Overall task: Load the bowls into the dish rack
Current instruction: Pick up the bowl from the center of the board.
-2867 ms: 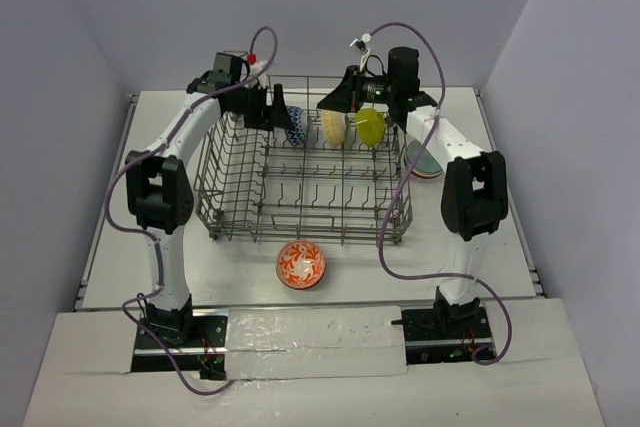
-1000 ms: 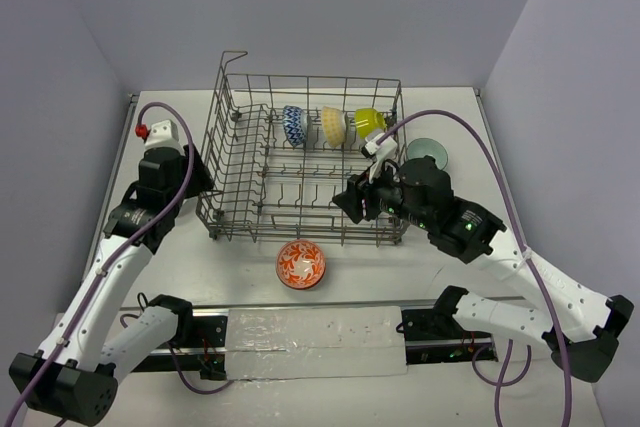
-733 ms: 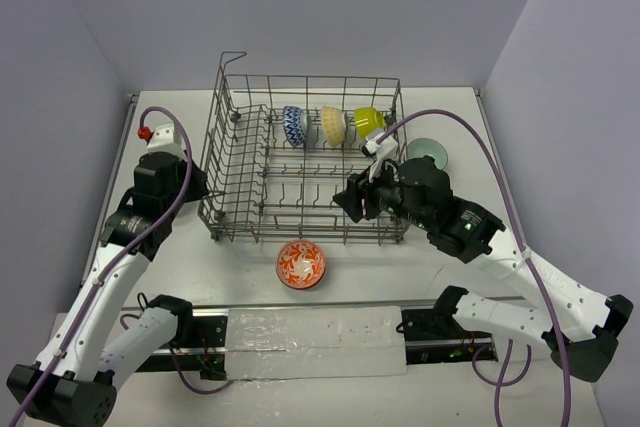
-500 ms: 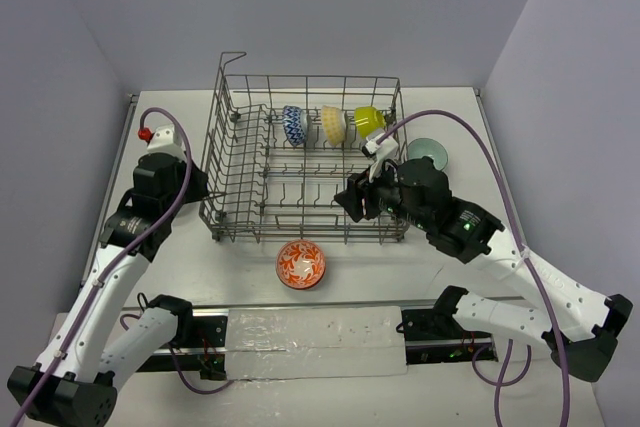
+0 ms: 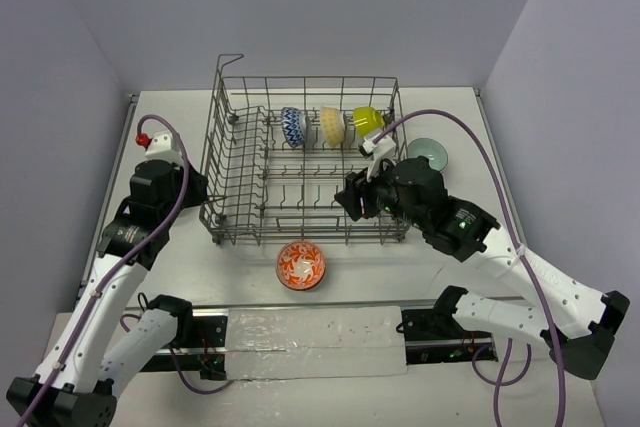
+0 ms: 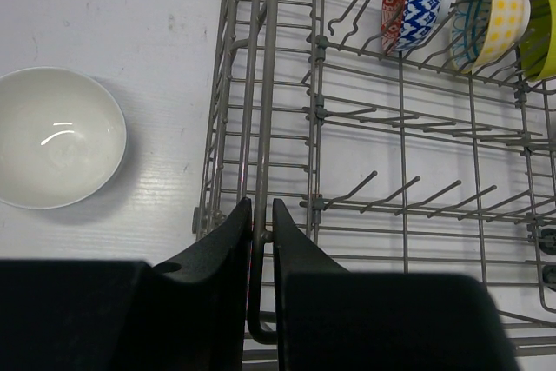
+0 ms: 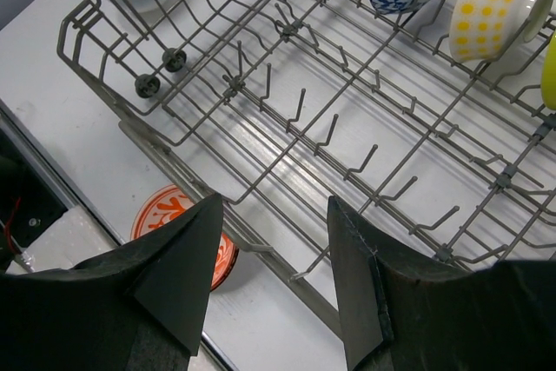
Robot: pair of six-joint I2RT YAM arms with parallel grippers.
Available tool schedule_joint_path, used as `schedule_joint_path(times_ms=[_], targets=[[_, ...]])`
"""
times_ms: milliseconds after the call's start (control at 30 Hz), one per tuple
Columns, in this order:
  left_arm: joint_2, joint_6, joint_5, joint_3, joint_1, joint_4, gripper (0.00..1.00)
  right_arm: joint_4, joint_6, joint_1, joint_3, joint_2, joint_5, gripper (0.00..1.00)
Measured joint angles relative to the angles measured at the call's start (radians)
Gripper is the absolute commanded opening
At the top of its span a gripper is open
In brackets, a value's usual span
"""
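Note:
The grey wire dish rack [image 5: 300,78] stands mid-table. Three bowls sit on edge in its far row: blue patterned [image 5: 293,126], pale yellow [image 5: 332,125] and lime [image 5: 366,119]. An orange-patterned bowl [image 5: 301,265] rests on the table by the rack's near side. My left gripper [image 5: 208,196] is at the rack's left side, and in the left wrist view this gripper [image 6: 261,206] is shut on an upright rim wire of the rack [image 6: 269,84]. My right gripper [image 7: 274,206] hovers open over the rack's near right part, empty, with the orange bowl [image 7: 178,223] below its left finger.
A white bowl [image 6: 56,149] lies on the table left of the rack, hidden under my left arm in the top view. A teal bowl [image 5: 427,152] sits to the right of the rack. Purple cables loop over both arms.
Both arms have come back from the rack's far row. In the last second my left gripper closed on the rack's left rim wire. The right gripper barely moved.

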Motion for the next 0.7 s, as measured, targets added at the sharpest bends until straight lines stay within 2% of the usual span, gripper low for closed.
schedule_joint_path(times_ms=[33,133,233,267,333,367,467,567,700], targets=[[-0.002,0.0,0.001,-0.001,0.0,-0.001,0.0,0.0,0.0,0.0,0.0,0.003,0.002,0.59],[-0.011,0.0,0.005,-0.005,0.0,-0.003,0.14,0.0,0.0,0.0,0.0,0.005,0.003,0.59],[-0.012,0.001,0.01,-0.005,0.001,-0.003,0.2,0.0,0.0,0.0,0.0,0.005,0.005,0.6],[-0.012,0.002,0.011,-0.005,0.002,-0.003,0.37,0.0,0.0,0.0,0.0,0.005,0.005,0.6],[-0.014,-0.003,0.035,-0.006,0.002,-0.007,0.54,0.0,0.0,0.0,0.0,0.005,0.006,0.6],[-0.017,-0.005,0.05,-0.01,0.001,-0.008,0.66,0.0,0.0,0.0,0.0,0.005,0.007,0.6],[-0.033,-0.003,0.076,-0.011,-0.001,-0.024,0.84,-0.001,-0.001,0.0,0.0,0.012,0.017,0.6],[-0.058,-0.004,0.08,-0.011,-0.001,-0.03,0.94,-0.002,-0.001,0.0,0.0,0.027,0.022,0.6],[-0.095,-0.004,0.079,-0.012,-0.001,-0.033,0.99,-0.003,-0.001,0.0,0.0,0.038,0.023,0.61]])
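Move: The red-patterned bowl in front of the dish rack lies about 13 cm back and 21 cm to the right of the left hand, some 19 cm lower. That hand still has the rack's near-left upper rail between its nearly shut fingertips. The white bowl stands roughly 5 cm ahead and 10 cm to its left, also down on the board. From the right hand, the red-patterned bowl is about 8 cm back, 14 cm left and 23 cm below. The rack's near-left rail is let go: after a brief hold the left fingers spread from nearly shut to almost fully open, and the hand backs off about 2 cm, edging about 1 cm right and then rising about 1 cm, turning only slightly clockwise. The right hand, half open over the rack, sinks about 1 cm. ##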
